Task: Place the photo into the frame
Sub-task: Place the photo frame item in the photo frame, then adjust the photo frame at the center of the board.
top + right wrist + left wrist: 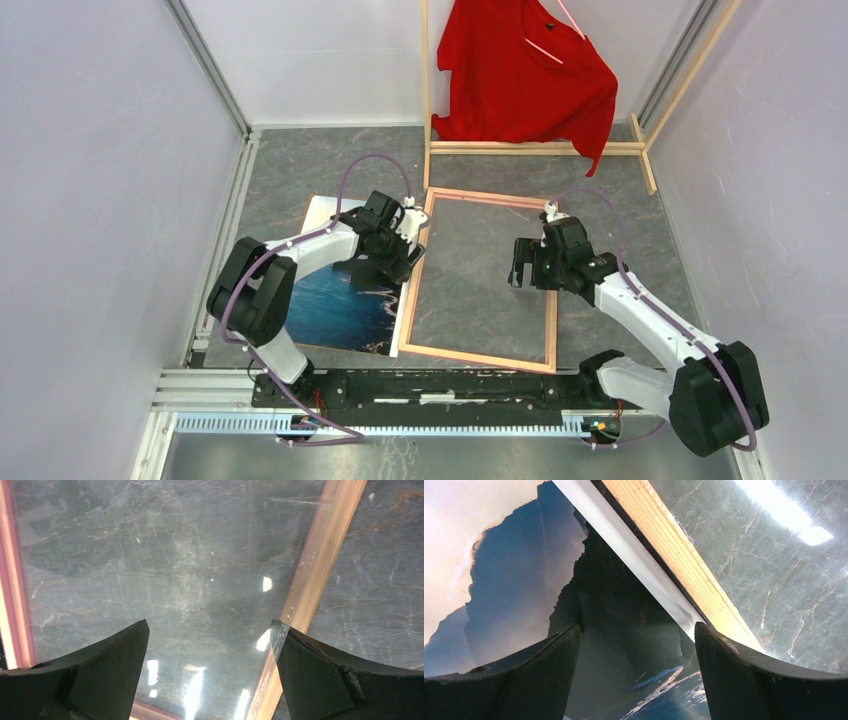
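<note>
The photo, a seascape print lying face up, is on the grey marble table, left of the frame. The frame lies flat in the middle, its left rail along the photo's right edge. My left gripper hangs open over that edge. In the left wrist view the photo's dark cliffs lie beneath the gripper, with the frame's wood rail just beyond. My right gripper is open above the frame's glass near its right rail. Nothing is between the right gripper's fingers.
A wooden clothes rack with a red shirt stands at the back, just behind the frame's far edge. White walls close in on both sides. A metal rail carrying the arm bases runs along the near edge.
</note>
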You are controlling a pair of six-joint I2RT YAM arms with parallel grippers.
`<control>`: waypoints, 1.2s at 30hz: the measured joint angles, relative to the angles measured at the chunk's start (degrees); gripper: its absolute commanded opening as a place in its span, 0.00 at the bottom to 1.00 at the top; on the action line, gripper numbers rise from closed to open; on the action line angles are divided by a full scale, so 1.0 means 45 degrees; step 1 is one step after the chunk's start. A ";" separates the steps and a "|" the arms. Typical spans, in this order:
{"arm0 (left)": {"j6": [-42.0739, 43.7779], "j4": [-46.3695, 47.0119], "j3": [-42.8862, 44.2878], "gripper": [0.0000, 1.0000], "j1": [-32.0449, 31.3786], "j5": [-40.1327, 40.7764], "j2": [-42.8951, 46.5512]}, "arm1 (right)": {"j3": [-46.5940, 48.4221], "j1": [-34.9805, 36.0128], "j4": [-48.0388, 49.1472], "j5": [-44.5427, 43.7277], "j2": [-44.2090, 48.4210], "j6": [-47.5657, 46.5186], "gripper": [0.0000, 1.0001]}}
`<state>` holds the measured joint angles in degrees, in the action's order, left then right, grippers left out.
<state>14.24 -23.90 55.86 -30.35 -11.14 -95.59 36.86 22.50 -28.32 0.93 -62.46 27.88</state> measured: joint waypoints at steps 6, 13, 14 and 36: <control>0.0000 -0.0010 0.0000 0.90 0.0000 0.0000 0.0000 | -0.0049 0.0005 -0.0024 -0.0529 -0.0228 -0.0248 0.98; 0.0000 -0.0053 0.0000 0.90 0.0000 0.0000 0.0000 | -0.0053 0.0000 -0.0015 -0.0884 -0.0398 -0.0461 0.98; 0.0000 -0.0053 0.0000 0.90 0.0000 0.0000 0.0000 | -0.0053 0.0000 -0.0015 -0.0894 -0.0427 -0.0476 0.98; 0.0019 -0.0262 0.0000 0.91 0.0087 0.0000 0.0175 | 0.0330 -0.1690 -0.0073 -0.1336 -0.0520 -0.0860 0.98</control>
<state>14.33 -25.08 55.86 -29.95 -11.14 -94.80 38.35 14.90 -28.64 -5.08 -64.79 24.01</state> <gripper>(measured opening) 0.905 0.982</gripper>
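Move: The clear sheet lies in the wooden frame with its right edge lapping onto the right rail, about 5 cm to the right hand's right, level with it and some 6 cm below. The frame's middle is roughly 3 cm ahead and 6 cm to the left of the right hand; the photo's middle is about 30 cm to its left and 2 cm ahead. From the left hand, the sheet's edge is some 25 cm to the right, 3 cm back. The clear sheet's right edge, touched at the start by the right hand's outer fingertip, is worked down along the right rail: the open hand eases right and sinks about a centimetre, tilting slightly. It then comes free and sweeps right and a little forward, some 5 cm right in all, turning slightly clockwise, until the rail lies between its fingers. The left hand keeps its place, open, by the left rail. ##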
